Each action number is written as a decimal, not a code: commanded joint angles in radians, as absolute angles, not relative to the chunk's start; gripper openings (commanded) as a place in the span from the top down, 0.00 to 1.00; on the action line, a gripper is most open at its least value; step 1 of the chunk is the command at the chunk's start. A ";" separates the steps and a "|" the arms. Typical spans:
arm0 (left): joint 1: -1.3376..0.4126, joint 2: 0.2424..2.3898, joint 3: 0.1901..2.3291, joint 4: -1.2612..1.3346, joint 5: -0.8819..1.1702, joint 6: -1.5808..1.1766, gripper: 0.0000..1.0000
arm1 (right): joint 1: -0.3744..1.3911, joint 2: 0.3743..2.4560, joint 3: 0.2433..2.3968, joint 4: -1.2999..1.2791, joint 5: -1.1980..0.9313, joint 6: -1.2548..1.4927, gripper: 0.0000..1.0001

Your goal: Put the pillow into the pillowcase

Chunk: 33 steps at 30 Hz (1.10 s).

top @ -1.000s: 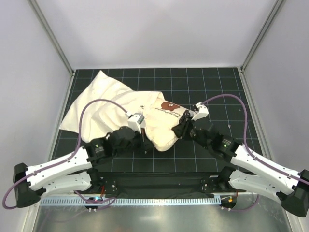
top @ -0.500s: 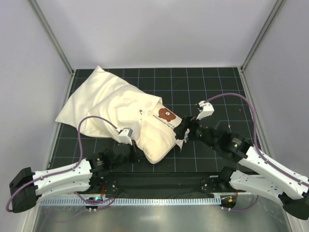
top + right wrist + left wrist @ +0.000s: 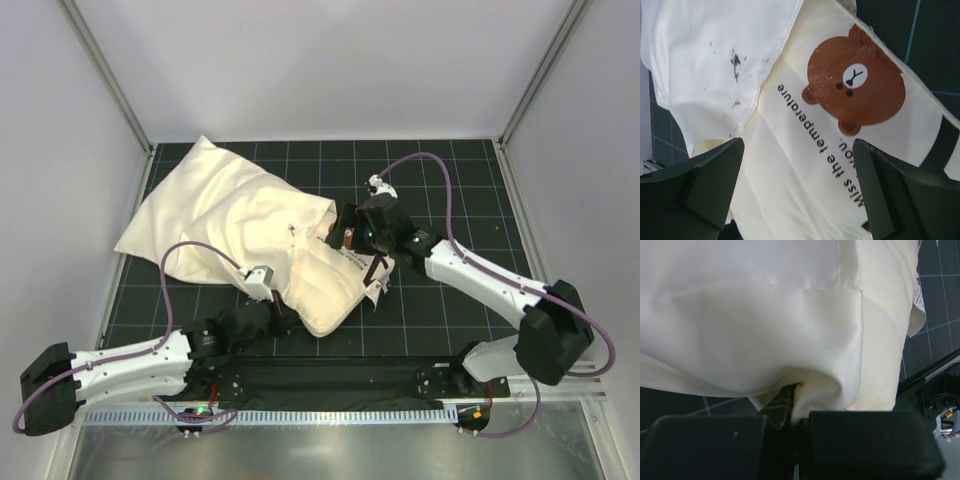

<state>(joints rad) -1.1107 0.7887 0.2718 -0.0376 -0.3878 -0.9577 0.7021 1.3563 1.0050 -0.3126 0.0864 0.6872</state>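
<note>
The pillowcase (image 3: 215, 215) lies wrinkled across the left and back of the mat, and its open end covers part of the pillow (image 3: 330, 285). The pillow's near end sticks out toward the front. My left gripper (image 3: 283, 316) is shut on a fold of the pillowcase (image 3: 765, 335) near its stitched hem, with the pillow (image 3: 880, 350) just to the right. My right gripper (image 3: 342, 232) hangs open above the pillow's far end. In the right wrist view its fingers (image 3: 705, 180) straddle the pillow (image 3: 790, 165) below the brown bear logo (image 3: 855, 82), and the pillowcase (image 3: 705, 55) edge lies beside it.
The black grid mat (image 3: 440, 175) is walled by white panels with metal posts (image 3: 105, 75) at the back corners. A black rail (image 3: 330, 375) runs along the near edge between the arm bases. The pillow's white tag (image 3: 918, 292) hangs at its side.
My right gripper opened, let go of the pillow and swung from its right side to over the logo end. The left gripper pulled the pillowcase hem toward the near edge, then held still.
</note>
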 commanded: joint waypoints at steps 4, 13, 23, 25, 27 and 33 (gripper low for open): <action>-1.111 0.723 0.281 0.015 -0.474 -0.919 1.00 | 0.606 1.526 1.069 -0.005 -0.072 0.880 0.03; -1.111 0.675 0.299 -0.046 -0.479 -0.908 1.00 | 0.591 1.811 1.253 0.133 -0.084 0.907 0.03; -1.111 0.742 0.328 -0.049 -0.518 -0.919 1.00 | 0.566 1.968 1.267 0.439 -0.132 0.925 0.61; -1.111 0.747 0.365 -0.060 -0.529 -0.911 1.00 | 0.566 1.904 1.235 0.399 -0.051 0.894 0.91; -1.109 0.752 0.423 -0.069 -0.540 -0.891 1.00 | 0.566 1.811 1.204 0.349 -0.005 0.852 0.96; -1.109 0.837 0.649 -0.081 -0.519 -0.776 1.00 | 0.568 1.589 1.129 0.179 0.169 0.746 0.96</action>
<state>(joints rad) -1.1118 0.8051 0.5198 -0.1703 -0.4698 -0.8513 0.5678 1.7412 1.1286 0.2047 0.0387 0.8310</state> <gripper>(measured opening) 0.010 0.057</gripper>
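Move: The pillowcase's far hem corner lies about 14 cm ahead of the open right hand, 6 cm left and some 6 cm below. The pillow's bear print sits about 5 cm ahead, 3 cm right and 8 cm below the hand. From the left hand, already gripping the near lip of the case, that far corner is roughly 28 cm ahead, 5 cm right and a little higher; the pillow's near end lies level, about 7 cm right. The right fingers shut on the pillowcase's far hem after the hand reaches about 15 cm forward over the pillow, 8 cm left and 5 cm down, rolling its left side up some 20 degrees; it then lifts the hem and draws it rightward and slightly back. The left hand keeps its pinch on the near lip, bobs slightly, then rises about 8 cm. ##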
